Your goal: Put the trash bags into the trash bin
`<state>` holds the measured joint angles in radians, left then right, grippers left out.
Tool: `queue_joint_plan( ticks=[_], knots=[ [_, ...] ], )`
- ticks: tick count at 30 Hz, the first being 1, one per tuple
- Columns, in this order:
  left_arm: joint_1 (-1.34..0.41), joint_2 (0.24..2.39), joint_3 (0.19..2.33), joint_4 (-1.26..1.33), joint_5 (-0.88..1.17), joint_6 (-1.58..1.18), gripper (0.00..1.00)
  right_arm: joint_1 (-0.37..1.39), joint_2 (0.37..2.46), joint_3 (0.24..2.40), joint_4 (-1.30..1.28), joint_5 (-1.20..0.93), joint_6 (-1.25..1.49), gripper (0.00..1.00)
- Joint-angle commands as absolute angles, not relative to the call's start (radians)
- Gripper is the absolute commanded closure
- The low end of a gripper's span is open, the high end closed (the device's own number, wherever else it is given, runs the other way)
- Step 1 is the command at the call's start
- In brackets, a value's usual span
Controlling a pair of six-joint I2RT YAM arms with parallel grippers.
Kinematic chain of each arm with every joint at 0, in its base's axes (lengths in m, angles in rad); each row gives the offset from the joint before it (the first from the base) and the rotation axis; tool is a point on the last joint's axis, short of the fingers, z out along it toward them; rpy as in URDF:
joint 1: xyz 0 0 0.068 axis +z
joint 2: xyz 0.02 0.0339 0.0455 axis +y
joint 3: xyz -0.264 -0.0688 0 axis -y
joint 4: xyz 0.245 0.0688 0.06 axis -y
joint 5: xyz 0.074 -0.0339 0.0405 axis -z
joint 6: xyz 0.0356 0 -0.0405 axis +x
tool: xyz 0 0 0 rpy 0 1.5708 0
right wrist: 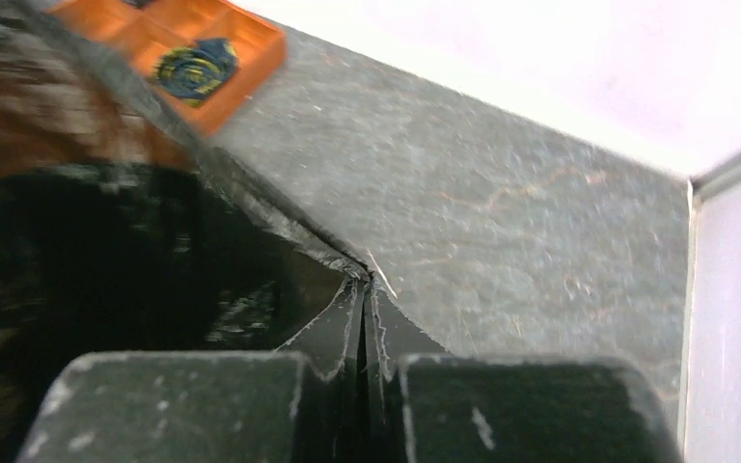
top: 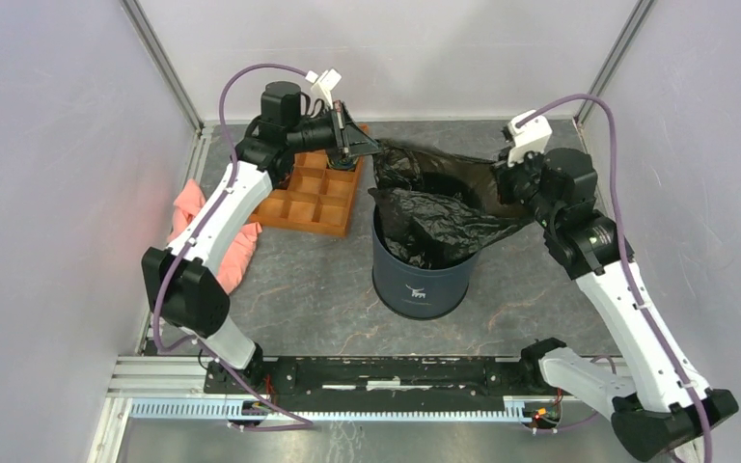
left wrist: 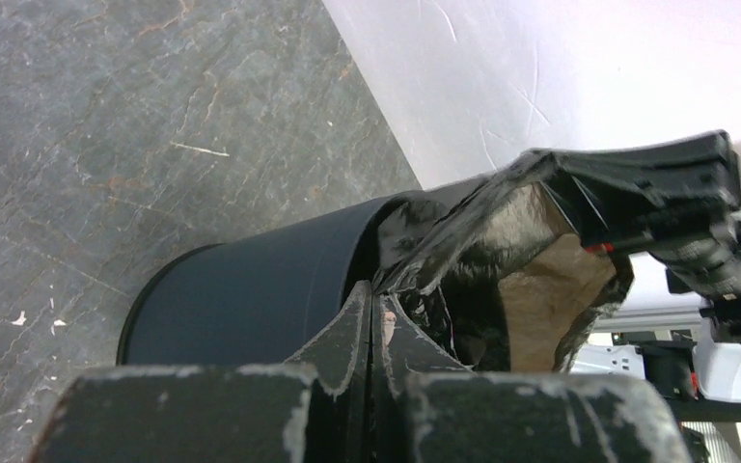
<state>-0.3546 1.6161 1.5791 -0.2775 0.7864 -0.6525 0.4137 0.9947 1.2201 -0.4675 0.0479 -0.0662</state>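
The trash bag [top: 436,198], thin glossy black film, is stretched between both grippers above and behind the trash bin [top: 423,280], and part of it hangs down into the bin's mouth. My left gripper [top: 365,149] is shut on the bag's left edge. The left wrist view shows its jaws pressed together [left wrist: 376,301] on the film [left wrist: 482,241], beside the navy bin wall [left wrist: 251,289]. On the bag's right edge my right gripper [top: 504,178] is shut. Its fingertips [right wrist: 365,285] pinch the taut film edge [right wrist: 251,207].
An orange compartment tray [top: 314,198] lies left of the bin under the left gripper, and one cell holds a small dark blue and yellow roll [right wrist: 195,66]. A pink cloth [top: 203,224] lies at the far left by the wall. Enclosure walls stand close on three sides.
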Motion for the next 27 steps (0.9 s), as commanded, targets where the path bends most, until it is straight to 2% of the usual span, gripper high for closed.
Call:
queue_joint_plan(
  ticks=[1, 8, 14, 18, 24, 27],
  knots=[
    [-0.344, 1.643, 1.615, -0.315, 0.755, -0.591, 0.98, 0.242, 0.996, 1.105, -0.39, -0.073, 0.031, 0.99],
    [-0.319, 1.676, 1.543, -0.301, 0.774, -0.586, 0.98, 0.166, 0.997, 0.934, -0.347, -0.169, 0.107, 0.97],
    [-0.311, 1.632, 1.396, -0.275, 0.764, -0.577, 0.98, 0.167, 0.977, 0.969, -0.44, -0.125, 0.067, 0.88],
    [-0.292, 1.561, 1.304, -0.25, 0.801, -0.583, 0.98, 0.167, 0.969, 1.082, -0.563, -0.115, 0.052, 0.73],
    [-0.291, 1.485, 1.187, -0.146, 0.848, -0.664, 0.98, 0.168, 0.96, 1.301, -0.673, -0.038, 0.026, 0.37],
    [-0.291, 1.473, 1.165, -0.151, 0.845, -0.656, 0.98, 0.167, 0.947, 1.387, -0.649, -0.128, 0.058, 0.25]
  ],
)
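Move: Both closed grippers still hold the black bag's mouth stretched over the trash bin. The bin's middle lies about 10 cm back, 8 cm to the right and 22 cm below the left hand; from the right hand it is roughly 5 cm back, 11 cm left and 23 cm below. The orange tray sits some 11 cm ahead of the left hand, 17 cm to its left and 32 cm below. Downward with both hands, about 12 cm each, drawing the bag's mouth to bin-rim level, the right edging out to its right first. The right fingers then spread and let go, and that hand climbs back some 10 cm, drifting right, clear of the bin. The left, its fingertips tipping down, keeps its pinch, and near the bottom swings back and left before rising slightly. ##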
